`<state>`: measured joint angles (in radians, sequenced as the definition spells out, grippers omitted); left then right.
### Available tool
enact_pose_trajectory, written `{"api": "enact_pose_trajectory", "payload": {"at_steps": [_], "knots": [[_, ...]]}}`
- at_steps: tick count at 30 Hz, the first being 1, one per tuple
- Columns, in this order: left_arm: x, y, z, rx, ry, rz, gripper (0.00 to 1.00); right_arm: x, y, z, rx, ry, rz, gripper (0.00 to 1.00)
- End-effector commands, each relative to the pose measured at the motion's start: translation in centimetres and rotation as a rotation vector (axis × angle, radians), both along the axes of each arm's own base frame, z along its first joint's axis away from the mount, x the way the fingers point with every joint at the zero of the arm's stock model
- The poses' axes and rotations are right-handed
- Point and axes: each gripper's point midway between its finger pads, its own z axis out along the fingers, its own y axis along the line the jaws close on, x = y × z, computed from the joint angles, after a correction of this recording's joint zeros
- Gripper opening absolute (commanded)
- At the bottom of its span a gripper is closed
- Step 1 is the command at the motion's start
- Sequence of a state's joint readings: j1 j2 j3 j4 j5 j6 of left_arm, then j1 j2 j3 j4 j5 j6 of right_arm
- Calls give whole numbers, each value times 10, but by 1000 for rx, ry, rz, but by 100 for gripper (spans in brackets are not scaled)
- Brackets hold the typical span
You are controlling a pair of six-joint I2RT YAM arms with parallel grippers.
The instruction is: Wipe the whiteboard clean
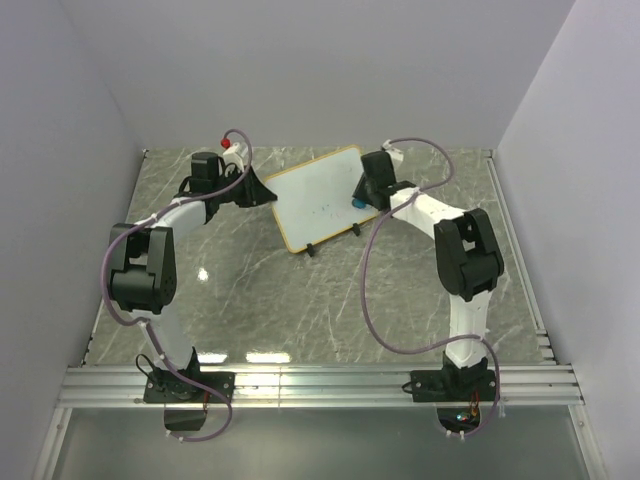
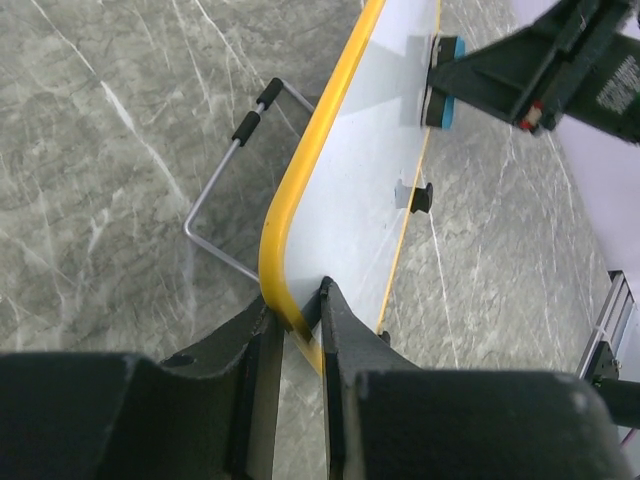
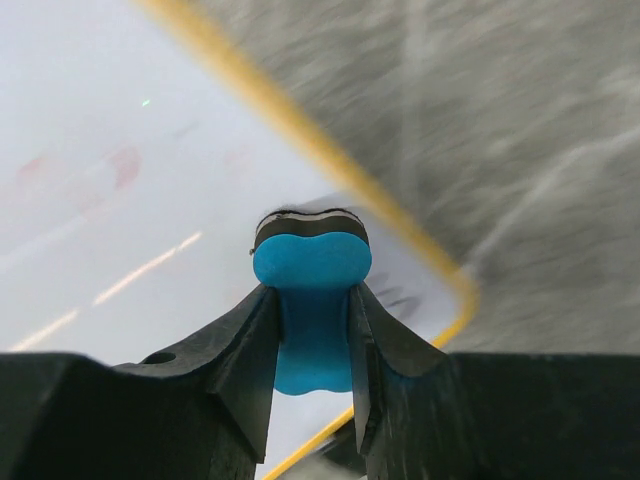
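Note:
The whiteboard (image 1: pixel 318 198), white with a thin yellow frame, stands tilted on the marble table at the back middle. My left gripper (image 1: pixel 262 190) is shut on its left edge; in the left wrist view the fingers pinch the yellow frame (image 2: pixel 290 318). My right gripper (image 1: pixel 362 195) is shut on the blue eraser (image 3: pixel 312 305), whose dark felt end presses on the whiteboard (image 3: pixel 120 230) near its right corner. The eraser also shows in the top view (image 1: pixel 357 201) and the left wrist view (image 2: pixel 443 82). Faint marks remain on the board (image 1: pixel 325 210), and reddish smudges show (image 3: pixel 122 165).
A wire stand with black sleeves (image 2: pixel 235 160) props the board from behind. Black feet (image 1: pixel 312 250) sit at the board's near edge. White walls enclose the table; a metal rail (image 1: pixel 320 385) runs along the near edge.

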<state>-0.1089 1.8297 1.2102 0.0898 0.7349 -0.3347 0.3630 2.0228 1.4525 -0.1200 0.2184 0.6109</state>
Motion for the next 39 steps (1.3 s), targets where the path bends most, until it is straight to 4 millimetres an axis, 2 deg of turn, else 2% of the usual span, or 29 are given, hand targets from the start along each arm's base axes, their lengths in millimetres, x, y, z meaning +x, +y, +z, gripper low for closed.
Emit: {"api": "enact_pose_trajectory", "payload": {"at_steps": [1,4,5,11,13,16,20,21,22,23,27,30,34,38,39], "knots": [[-5,11,-34,102,34,35,0,-38,75,-15,58,55,141,0],[-5,11,-34,99,33,41,0,-51,101,-11,84,55,172,0],[-5,10,-33,97,30,39,0,-60,116,-11,96,60,201,0],[-7,9,-33,97,30,41,0,-85,156,-22,153,91,253,0],[-8,8,-32,97,27,40,0,-86,157,-30,138,104,259,0],[-9,8,-31,97,22,40,0,-85,162,-31,127,95,297,0],[-14,7,-34,95,24,40,0,-80,175,-14,151,46,376,0],[-14,7,-34,93,24,44,0,-78,182,-7,172,24,397,0],[-14,6,-33,93,22,46,0,-80,189,-9,174,29,418,0],[-15,6,-35,93,27,46,0,-74,195,1,175,9,421,0],[-15,4,-32,90,23,43,0,-78,208,3,181,13,445,0],[-16,4,-31,98,22,42,0,-81,207,-1,179,19,438,0],[-17,5,-30,106,20,41,0,-87,191,-11,136,38,409,0],[-20,6,-32,113,23,42,0,-86,162,-21,72,55,358,0],[-20,6,-32,115,22,42,0,-80,149,-23,62,55,329,0]]}}
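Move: The right hand holds the eraser on the whiteboard's right part. The lower-left area it wipes towards lies about 16 cm left and 6 cm back, nearly the same height. The whiteboard's middle is some 11 cm left and 2 cm ahead. The right clip sits roughly 8 cm straight back, the left clip 14 cm left and 13 cm back, both about 5 cm lower. From the left hand, the whiteboard's middle is level ahead, 14 cm right and 5 cm below. Keeping the pinched eraser against the whiteboard, the right hand wipes left across its face and somewhat back, about 17 cm left and 7 cm back. Most of this is one quick sweep; it then pauses and creeps a little farther left, rising slightly overall and turning some 20 degrees counter-clockwise. The left hand keeps its pinch on the upper-left corner, sinking about 1 cm. ##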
